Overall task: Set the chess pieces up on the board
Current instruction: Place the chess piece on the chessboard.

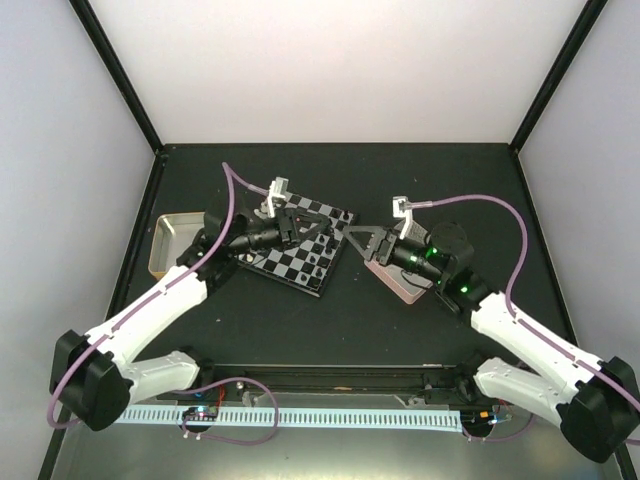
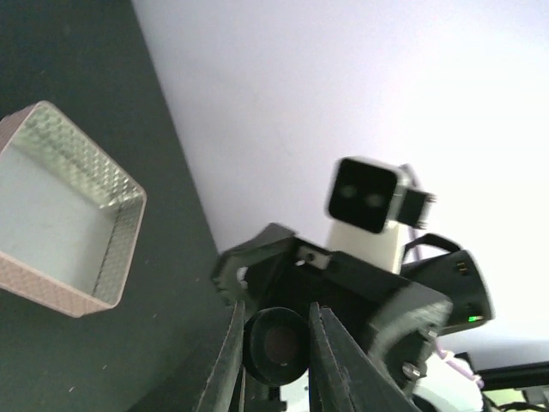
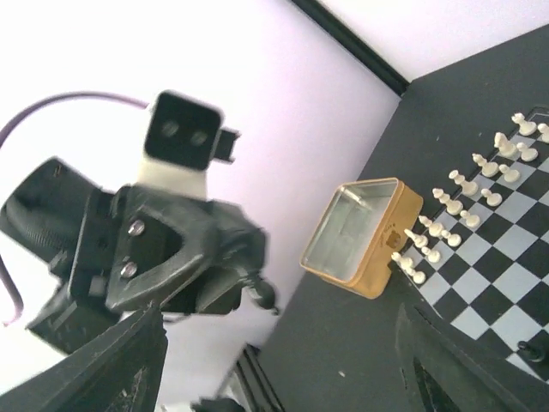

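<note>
The board (image 1: 292, 262) lies tilted at the table's middle left. My left gripper (image 1: 328, 228) hovers above its right edge, shut on a black chess piece (image 2: 276, 345) whose round base faces the left wrist camera. The same black piece (image 3: 262, 293) shows in the right wrist view, sticking out of the left gripper's fingers. My right gripper (image 1: 355, 243) faces it just to the right, open wide, with nothing between its fingers (image 3: 111, 369). White pieces (image 3: 455, 206) stand in rows along one side of the board (image 3: 506, 249). One black piece (image 3: 536, 350) stands on a square.
A gold-rimmed tin (image 1: 170, 240) sits left of the board, also seen as the gold tin (image 3: 360, 236) beside the white rows. A pinkish-rimmed tin (image 1: 400, 287) lies under my right wrist; the left wrist view shows that pinkish tin (image 2: 60, 215). Black frame posts border the table.
</note>
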`<state>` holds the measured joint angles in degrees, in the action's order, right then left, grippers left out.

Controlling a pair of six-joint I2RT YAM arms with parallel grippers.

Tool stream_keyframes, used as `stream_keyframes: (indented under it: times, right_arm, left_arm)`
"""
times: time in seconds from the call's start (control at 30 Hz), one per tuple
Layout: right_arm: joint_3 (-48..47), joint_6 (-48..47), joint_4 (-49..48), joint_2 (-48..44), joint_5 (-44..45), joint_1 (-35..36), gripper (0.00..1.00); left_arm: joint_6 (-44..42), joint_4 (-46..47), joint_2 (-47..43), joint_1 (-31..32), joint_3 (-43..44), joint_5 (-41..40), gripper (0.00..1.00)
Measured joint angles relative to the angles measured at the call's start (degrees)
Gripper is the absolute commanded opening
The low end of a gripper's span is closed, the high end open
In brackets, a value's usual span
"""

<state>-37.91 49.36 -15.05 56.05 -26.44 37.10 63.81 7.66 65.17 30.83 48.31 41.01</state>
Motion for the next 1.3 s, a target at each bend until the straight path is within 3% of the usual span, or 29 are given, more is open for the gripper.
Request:
stream_keyframes:
  times: [0.27,0.47,0.63,0.93,1.17,1.3]
  right_arm:
    - [-0.9,21.7,-14.0,6.3,-0.4,-0.2,0.61]
    - [-1.6,28.9,-22.0,9.9,-2.7,0.7,0.49]
    - [-2.0,32.0,-26.5,10.7,-3.6,1.2,0.36]
    - [-2.5,33.9,-28.7,11.5,-3.9,1.8,0.36]
    - [-2.6,34.2,-28.7,11.8,-4.1,2.7,0.11]
    - [-2.7,33.5,-28.2,11.7,-3.7,2.8,0.01]
  left_arm:
    - [6.0,9.7,-3.2,0.0,-1.6,-2.8,0.1]
    - [11.2,15.5,-3.4,0.0,-2.2,-3.3,0.11]
    - [16.1,20.2,-3.3,0.0,-4.5,-3.1,0.11]
    - [20.7,24.2,-3.3,0.1,-5.9,-2.6,0.1]
    - [22.2,25.9,-3.3,0.4,-6.2,-2.6,0.1]
    - [22.7,26.9,-3.3,0.4,-6.5,-2.8,0.13]
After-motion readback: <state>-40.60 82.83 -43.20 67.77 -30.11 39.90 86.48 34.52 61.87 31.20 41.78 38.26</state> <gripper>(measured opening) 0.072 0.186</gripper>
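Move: The left fingers already hold the chess piece by its base, some 25 cm above the table, pointing right towards the other gripper. From the open, empty right hand the piece is about 4 cm to the left, 2 cm ahead and 1 cm higher. Well below both hands, the chessboard's middle is roughly 9 cm ahead and 13 cm left of the right hand, with the pink box about 3 cm ahead and 12 cm right of it. The right fingers close from wide open to nearly shut around the free end of the chess piece, which the left fingers keep gripping. To get there the right hand rises about 6 cm and goes left some 4 cm, swinging briefly forward and back, its wrist rolling and turning some 30 degrees. The left hand also climbs about 6 cm and tilts its fingertips up some 20 degrees. ##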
